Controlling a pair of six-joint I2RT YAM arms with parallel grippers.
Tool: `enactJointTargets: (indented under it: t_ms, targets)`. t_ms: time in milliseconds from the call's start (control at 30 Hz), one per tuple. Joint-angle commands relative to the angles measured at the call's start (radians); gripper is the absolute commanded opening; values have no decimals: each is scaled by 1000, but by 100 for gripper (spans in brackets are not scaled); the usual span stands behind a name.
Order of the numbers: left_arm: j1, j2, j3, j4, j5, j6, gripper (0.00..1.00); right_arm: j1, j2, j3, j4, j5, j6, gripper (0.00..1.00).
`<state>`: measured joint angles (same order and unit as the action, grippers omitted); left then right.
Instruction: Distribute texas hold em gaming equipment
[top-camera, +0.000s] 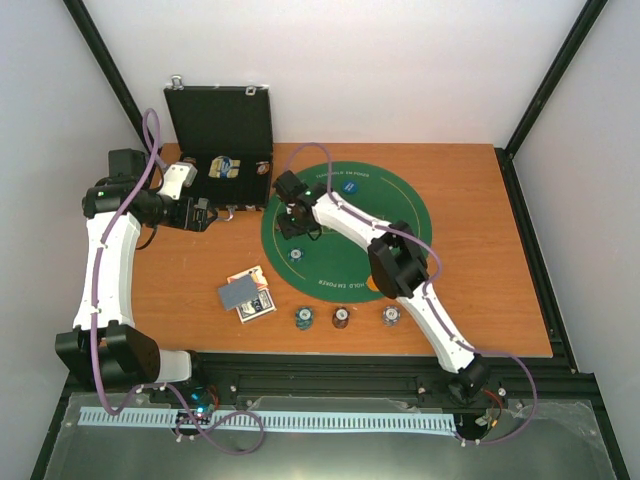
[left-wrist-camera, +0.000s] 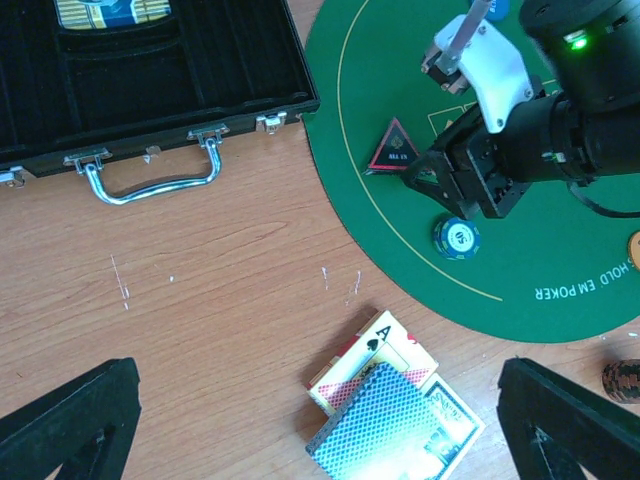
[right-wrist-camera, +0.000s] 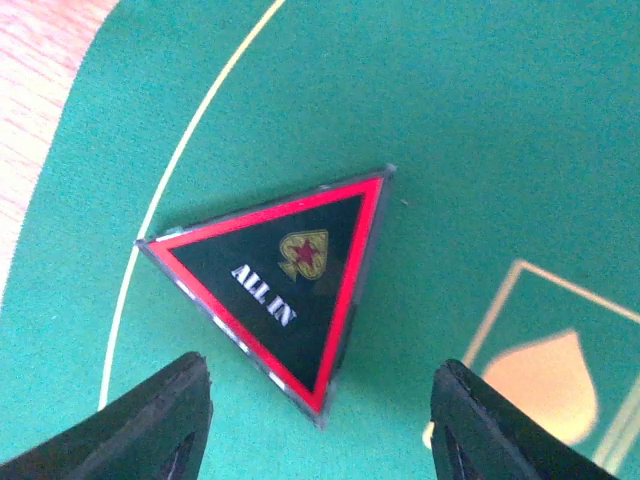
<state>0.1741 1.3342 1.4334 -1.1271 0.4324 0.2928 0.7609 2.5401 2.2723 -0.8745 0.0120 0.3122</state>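
Observation:
The dark red-edged triangular "ALL IN" token (right-wrist-camera: 280, 290) (left-wrist-camera: 395, 147) lies flat on the green mat (top-camera: 400, 210). My right gripper (right-wrist-camera: 320, 410) (top-camera: 290, 222) hangs open just over it, one finger on each side, touching nothing. A blue chip (top-camera: 295, 253) (left-wrist-camera: 456, 237) lies beside that gripper. The playing cards (top-camera: 247, 295) (left-wrist-camera: 390, 405) sit stacked on the wood, grey-blue back on top and an ace showing. Three small chip stacks (top-camera: 341, 318) line the front edge. My left gripper (top-camera: 205, 215) (left-wrist-camera: 320, 440) is open above the wood near the open case, holding nothing.
The black hinged case (top-camera: 220, 130) (left-wrist-camera: 150, 80) stands open at the back left, with a boxed deck (top-camera: 225, 167) inside. A blue disc (top-camera: 350, 187) lies at the far side of the mat. Black frame posts rise at both back corners.

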Motion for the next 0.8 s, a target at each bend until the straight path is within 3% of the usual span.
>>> enactJointTargets:
  t_ms: [0,100,267,533,767]
  targets:
    - [7,-7,44,-33,2,5,100,11,-164,-25,2,55,-24,66]
    - [8,-11,44,-38,-1,-5,100,29,-255,-75,-8,84,-29,75]
    - [7,-24,28,-38,-22,-12,100,126,-465,-384,32,160,-11,87]
    - [7,-71,-25,-1,-43,-31,100,314,-790,-875,151,158,129,89]
    - [8,-84,-45,2,-32,-34,100,421,-787,-980,169,128,183,90]
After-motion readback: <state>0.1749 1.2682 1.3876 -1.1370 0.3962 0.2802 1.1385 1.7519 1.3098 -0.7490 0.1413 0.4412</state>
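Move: The green-and-blue chip stack I reach for lies about 21 cm back from my right hand and 3 cm to its right, a couple of centimetres below. The brown chip stack stands some 8 cm to the right of it; the card boxes are about 15 cm back and 10 cm left of the hand. The ALL IN triangle sits 3 cm ahead and 2 cm left. From my left hand that chip stack is some 11 cm back, 27 cm right and far below. My right hand springs up off the ALL IN triangle's spot, opening its half-open fingers to nearly full width. Some 13 cm up, I sweep it back about 24 cm and slightly right, then sink roughly 6 cm over the near row of chips, turning a little counter-clockwise, so the green-and-blue stack comes between my spread fingers, still untouched below. ##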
